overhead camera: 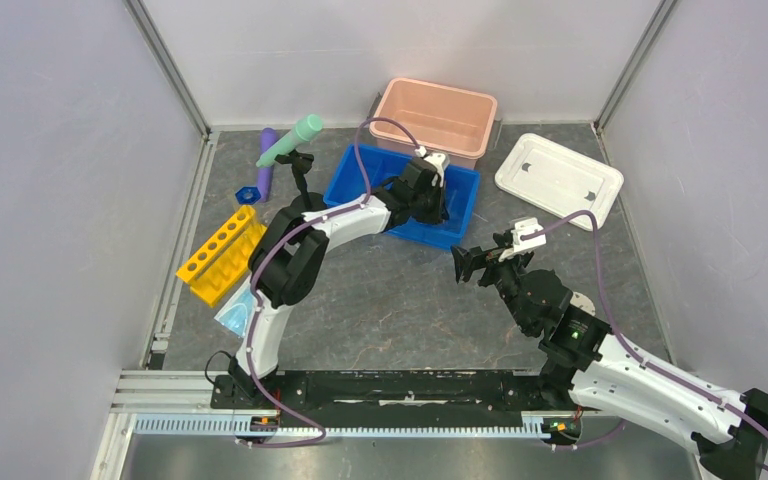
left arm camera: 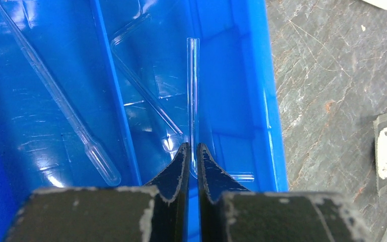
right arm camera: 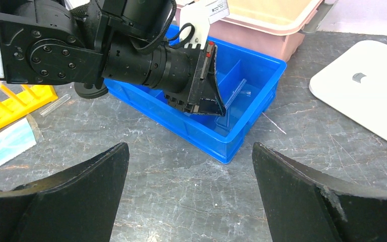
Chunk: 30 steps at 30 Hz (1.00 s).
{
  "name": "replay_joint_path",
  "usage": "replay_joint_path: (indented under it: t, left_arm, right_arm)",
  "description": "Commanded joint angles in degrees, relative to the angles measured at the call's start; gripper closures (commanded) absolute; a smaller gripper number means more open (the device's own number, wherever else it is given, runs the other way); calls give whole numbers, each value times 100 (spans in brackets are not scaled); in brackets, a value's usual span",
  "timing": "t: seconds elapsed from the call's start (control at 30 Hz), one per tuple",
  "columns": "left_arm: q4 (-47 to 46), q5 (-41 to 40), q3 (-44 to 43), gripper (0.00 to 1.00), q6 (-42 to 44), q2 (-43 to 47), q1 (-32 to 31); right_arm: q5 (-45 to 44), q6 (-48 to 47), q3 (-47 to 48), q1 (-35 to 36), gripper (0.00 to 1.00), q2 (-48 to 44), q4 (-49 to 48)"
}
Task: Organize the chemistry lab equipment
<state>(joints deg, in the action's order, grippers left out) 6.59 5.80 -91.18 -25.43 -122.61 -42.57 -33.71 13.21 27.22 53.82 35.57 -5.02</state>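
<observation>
My left gripper (left arm camera: 192, 147) is shut on a thin clear L-shaped glass tube near its bend, held over the right-hand compartment of the blue divided tray (left arm camera: 254, 75). In the right wrist view, the tube (right arm camera: 237, 93) slants down into the tray (right arm camera: 242, 136). A clear pipette (left arm camera: 65, 111) and a bent glass tube (left arm camera: 141, 85) lie in neighbouring compartments. My right gripper (right arm camera: 189, 146) hangs open and holds nothing above bare table, near the tray's front corner. At the left stand the yellow rack (overhead camera: 222, 253), the mint-green tube (overhead camera: 295, 137), the purple tube (overhead camera: 267, 160) and the light-blue mask (overhead camera: 235, 312).
A pink bin (overhead camera: 438, 118) stands behind the tray, with its white lid (overhead camera: 558, 175) flat on the table to the right. A black clamp stand (overhead camera: 302, 170) and a small blue piece (overhead camera: 247, 193) are beside the tubes. White walls enclose the table.
</observation>
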Motion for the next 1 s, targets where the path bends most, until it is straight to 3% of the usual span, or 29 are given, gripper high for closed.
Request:
replay_joint_path:
  t: [0.0, 0.33, 0.47, 0.77, 0.97]
  left_arm:
    - [-46, -167, -279, 87, 258, -91, -6]
    - [253, 156, -496, 68, 214, 62, -6]
    - [476, 212, -453, 67, 180, 379, -14]
    - [965, 216, 483, 67, 25, 1971, -41]
    - [1674, -911, 1564, 67, -199, 3366, -32]
  right_arm:
    - [-122, -57, 30, -19, 2, -25, -52]
    - [-85, 66, -13, -21, 2, 11, -45]
    - [-83, 188, -4, -16, 2, -23, 53]
    - [-431, 961, 28, -16, 2, -56, 655]
    - [-623, 1224, 139, -21, 2, -201, 1014]
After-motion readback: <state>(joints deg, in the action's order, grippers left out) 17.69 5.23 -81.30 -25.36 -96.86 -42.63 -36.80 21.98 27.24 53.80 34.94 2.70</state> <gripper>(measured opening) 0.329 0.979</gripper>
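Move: Over the blue tray's far-right compartment, the left hand holds a bent glass tube; the compartment's middle is about 3 cm ahead, 1 cm right and 3 cm below. In the next compartment a glass dropper lies some 5 cm ahead, 7 cm left and 4 cm down. The pink bin stands roughly 19 cm ahead and 2 cm left, at about hand height. From the right hand, the compartment is some 19 cm ahead, 1 cm left and 19 cm down. Opening its fingers about a quarter of their range while nearly still, the left hand lets go of the bent glass tube in the compartment. It then climbs away from the tray, some 12 cm up and about 6 cm each back and to the left. The empty right hand, wide open, sinks a couple of centimetres and tips slightly down. ##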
